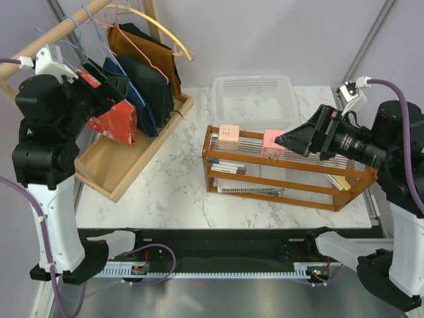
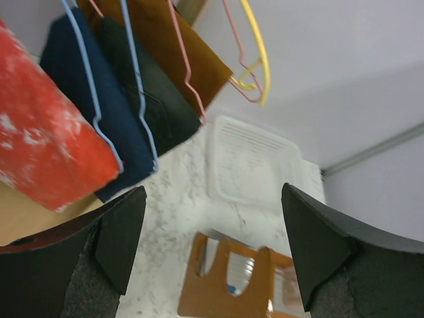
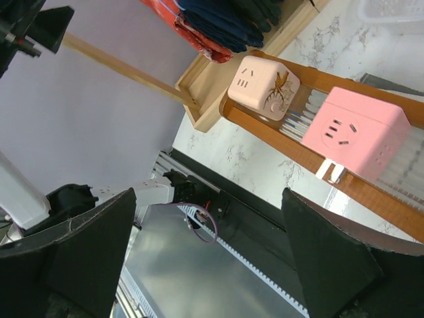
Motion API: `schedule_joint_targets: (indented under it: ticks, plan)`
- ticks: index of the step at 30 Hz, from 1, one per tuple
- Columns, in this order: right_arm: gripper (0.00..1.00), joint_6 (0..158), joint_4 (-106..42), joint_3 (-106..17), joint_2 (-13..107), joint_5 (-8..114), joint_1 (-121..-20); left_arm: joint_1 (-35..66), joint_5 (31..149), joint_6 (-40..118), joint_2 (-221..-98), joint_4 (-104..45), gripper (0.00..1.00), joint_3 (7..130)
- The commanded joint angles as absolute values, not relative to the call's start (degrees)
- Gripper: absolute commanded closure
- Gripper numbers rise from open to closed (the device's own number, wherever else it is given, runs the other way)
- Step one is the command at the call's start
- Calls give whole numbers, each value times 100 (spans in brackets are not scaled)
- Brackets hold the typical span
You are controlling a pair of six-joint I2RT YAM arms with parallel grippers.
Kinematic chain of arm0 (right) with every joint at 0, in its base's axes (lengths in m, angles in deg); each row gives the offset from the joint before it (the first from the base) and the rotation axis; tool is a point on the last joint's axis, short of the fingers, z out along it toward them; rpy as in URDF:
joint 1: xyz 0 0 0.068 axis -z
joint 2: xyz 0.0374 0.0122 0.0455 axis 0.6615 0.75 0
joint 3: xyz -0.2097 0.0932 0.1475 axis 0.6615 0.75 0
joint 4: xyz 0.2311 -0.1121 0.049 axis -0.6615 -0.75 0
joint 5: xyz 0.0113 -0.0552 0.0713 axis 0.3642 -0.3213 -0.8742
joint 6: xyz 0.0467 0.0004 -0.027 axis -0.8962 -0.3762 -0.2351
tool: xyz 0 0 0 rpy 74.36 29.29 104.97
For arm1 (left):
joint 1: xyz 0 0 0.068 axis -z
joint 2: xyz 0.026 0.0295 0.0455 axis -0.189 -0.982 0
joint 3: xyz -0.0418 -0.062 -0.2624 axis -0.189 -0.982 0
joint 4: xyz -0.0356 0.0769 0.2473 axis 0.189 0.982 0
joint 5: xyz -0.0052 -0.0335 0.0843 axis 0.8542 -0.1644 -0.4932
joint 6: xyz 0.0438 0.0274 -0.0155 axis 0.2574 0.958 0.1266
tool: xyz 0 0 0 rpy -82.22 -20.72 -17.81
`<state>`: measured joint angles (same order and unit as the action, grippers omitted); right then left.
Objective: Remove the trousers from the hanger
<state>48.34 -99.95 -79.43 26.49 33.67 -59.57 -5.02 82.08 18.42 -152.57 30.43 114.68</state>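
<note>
The red, white-speckled trousers [image 1: 117, 122] hang at the near end of the clothes rail, folded over a hanger. In the left wrist view the trousers [image 2: 46, 142] fill the upper left, with the light-blue wire hanger [image 2: 93, 99] running down their right edge. My left gripper [image 1: 121, 86] is raised right at the top of the trousers. Its jaws stand open in the left wrist view [image 2: 212, 245] with nothing between them; the red cloth lies just outside the left finger [image 2: 119, 232]. My right gripper [image 1: 283, 140] hovers open over the wooden rack, holding nothing [image 3: 209, 255].
Navy trousers [image 1: 136, 99], black and brown garments [image 1: 156, 56] hang behind the red ones, over a wooden tray [image 1: 116, 169]. Yellow hanger [image 1: 169, 30] hangs bare. A white basket [image 1: 255, 99] stands at the back; the orange rack [image 1: 285, 192] carries two cube sockets.
</note>
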Motion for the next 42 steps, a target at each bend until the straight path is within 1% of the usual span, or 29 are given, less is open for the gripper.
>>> schedule_joint_targets:
  ticks: [1,5,8,12,13,15,17,24,26,30,36,37,39,42]
  plan:
    - [2,5291,-10105,-8494,2920,2940,-5970,-596,6907,2567,-15831,2422,13,11464]
    - [2,5380,-10140,-8959,3185,2818,-5970,-939,6968,2382,-16201,2081,19,11385]
    - [2,5502,-10228,-9214,3325,2773,-5978,-1036,6985,2452,-16342,1527,24,11017]
    - [2,5591,-10245,-9277,3370,2782,-5970,-1080,6871,2610,-16518,973,29,10673]
    - [2,5599,-10254,-9286,3404,2782,-5970,-1246,6862,2706,-16545,894,31,10638]
    - [2,5670,-10280,-9399,3440,2808,-5970,-1291,6670,2786,-16650,788,31,10602]
    - [2,5748,-10333,-9505,3501,2870,-5961,-1344,6617,2900,-16703,753,35,10602]
    - [2,5889,-10368,-9742,3694,3028,-5961,-1449,6493,2971,-16826,594,36,10348]
    - [2,5916,-10368,-9874,3739,3046,-5970,-1511,6502,2962,-16888,533,39,10348]
    - [2,5942,-10360,-9997,3879,3098,-5970,-1555,6537,3006,-16967,243,40,10295]
    - [2,5969,-10307,-10138,4037,3169,-5970,-1652,6765,3023,-17309,102,53,10488]
    - [2,5969,-10298,-10156,4046,3177,-5970,-1652,6774,3032,-17345,102,57,10540]
    - [2,5960,-10289,-10156,4081,3204,-5970,-1660,6757,3006,-17441,93,58,10620]
    - [2,5934,-10263,-10130,4082,3265,-5970,-1669,6809,2997,-17468,102,71,10664]
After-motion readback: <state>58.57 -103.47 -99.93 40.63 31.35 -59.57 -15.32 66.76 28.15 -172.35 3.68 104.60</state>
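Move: The side wire of the nearest blue hanger is about 19 cm ahead of the left hand, 11 to its left and 8 below. From that hand, the red trousers hang some 20 ahead, 15 left, the navy ones 25 ahead, 10 left, and the dark green ones 29 ahead, 5 left, all roughly 16 lower. From the right hand that wire is around 31 ahead, 50 left and 4 below. Left hand reaches 18 cm forward, 12 left, dipping, closing partway around the near hanger's side; right rises slightly. ##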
